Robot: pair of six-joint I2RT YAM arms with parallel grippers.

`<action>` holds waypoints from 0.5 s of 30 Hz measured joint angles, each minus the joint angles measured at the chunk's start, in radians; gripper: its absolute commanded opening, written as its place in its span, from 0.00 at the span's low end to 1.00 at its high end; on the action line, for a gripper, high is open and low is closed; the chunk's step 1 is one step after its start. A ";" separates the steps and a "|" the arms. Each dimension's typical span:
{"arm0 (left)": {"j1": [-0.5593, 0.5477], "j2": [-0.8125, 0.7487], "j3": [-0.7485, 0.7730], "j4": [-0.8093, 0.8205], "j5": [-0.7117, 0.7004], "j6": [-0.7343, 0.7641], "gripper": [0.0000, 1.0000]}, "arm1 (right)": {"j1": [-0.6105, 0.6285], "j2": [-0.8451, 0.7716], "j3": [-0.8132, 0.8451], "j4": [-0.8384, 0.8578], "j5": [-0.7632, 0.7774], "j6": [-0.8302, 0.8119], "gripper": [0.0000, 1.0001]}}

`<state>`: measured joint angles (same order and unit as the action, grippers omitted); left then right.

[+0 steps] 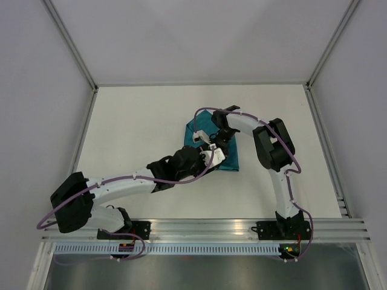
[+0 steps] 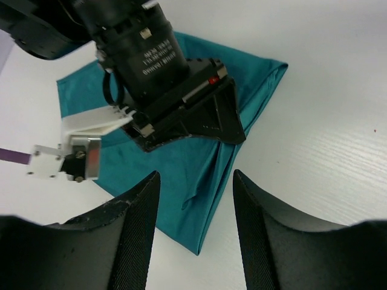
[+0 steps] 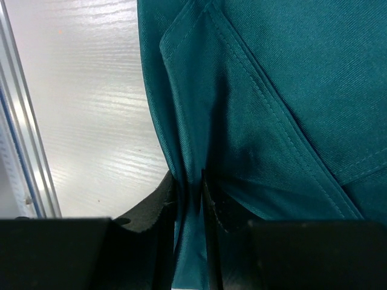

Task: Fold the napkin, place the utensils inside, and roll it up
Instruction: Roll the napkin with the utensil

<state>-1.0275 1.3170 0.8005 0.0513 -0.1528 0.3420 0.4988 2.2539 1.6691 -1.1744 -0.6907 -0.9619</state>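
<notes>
The teal napkin (image 1: pixel 232 159) lies bunched in folds at the middle of the white table (image 1: pixel 139 121). My right gripper (image 1: pixel 215 142) reaches down onto it from the far side. In the right wrist view it (image 3: pixel 188 194) is shut on a raised pleat of the napkin (image 3: pixel 284 90). My left gripper (image 1: pixel 219 156) sits right beside it at the cloth's near edge. In the left wrist view it (image 2: pixel 196 176) is open, with a folded corner of the napkin (image 2: pixel 202 211) lying well below its fingers (image 2: pixel 136 223) and untouched. The utensils are out of view.
The right arm's black wrist and white camera mount (image 2: pixel 91 130) hang just ahead of my left fingers. White walls enclose the table on three sides. An aluminium rail (image 1: pixel 205 229) runs along the near edge.
</notes>
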 measured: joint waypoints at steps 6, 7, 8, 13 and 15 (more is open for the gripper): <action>-0.012 0.111 -0.013 0.030 0.007 0.000 0.60 | -0.008 0.029 0.017 -0.079 -0.009 0.002 0.17; -0.016 0.134 -0.013 0.037 0.007 0.001 0.60 | -0.008 0.033 0.018 -0.091 -0.011 0.004 0.17; -0.019 0.156 -0.014 0.045 0.007 0.001 0.60 | -0.010 0.037 0.018 -0.103 -0.013 0.005 0.17; -0.038 0.235 -0.028 0.100 0.006 0.017 0.62 | -0.013 0.053 0.018 -0.158 -0.013 0.013 0.17; -0.042 0.261 -0.028 0.121 0.007 0.026 0.62 | -0.013 0.061 0.018 -0.178 -0.013 0.016 0.17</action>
<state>-1.0698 1.5776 0.7723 0.1726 -0.1459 0.3679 0.4858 2.3154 1.6875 -1.3521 -0.7033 -0.9455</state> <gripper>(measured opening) 0.616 0.253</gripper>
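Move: The stretch of the napkin's near edge beside the right gripper's pinch lies about 5 cm ahead of the left gripper, neither left nor right, and some 14 cm below. From the left gripper, the napkin's near right corner is roughly 4 cm ahead and 10 cm right, equally low. That stretch is about 3 cm left of the right gripper, level with it; the napkin's far corner is 18 cm ahead of the right gripper and 4 cm left. Bring the open left gripper down about 9 cm, easing some 2 cm right, towards the near edge beside the right gripper, wrist rolling roughly 10 degrees and fingers kept apart. Meanwhile keep the right gripper's pinch on the napkin's near edge and drag it low over the table, back and to the right, tilting the fingertips farther back towards the base. ##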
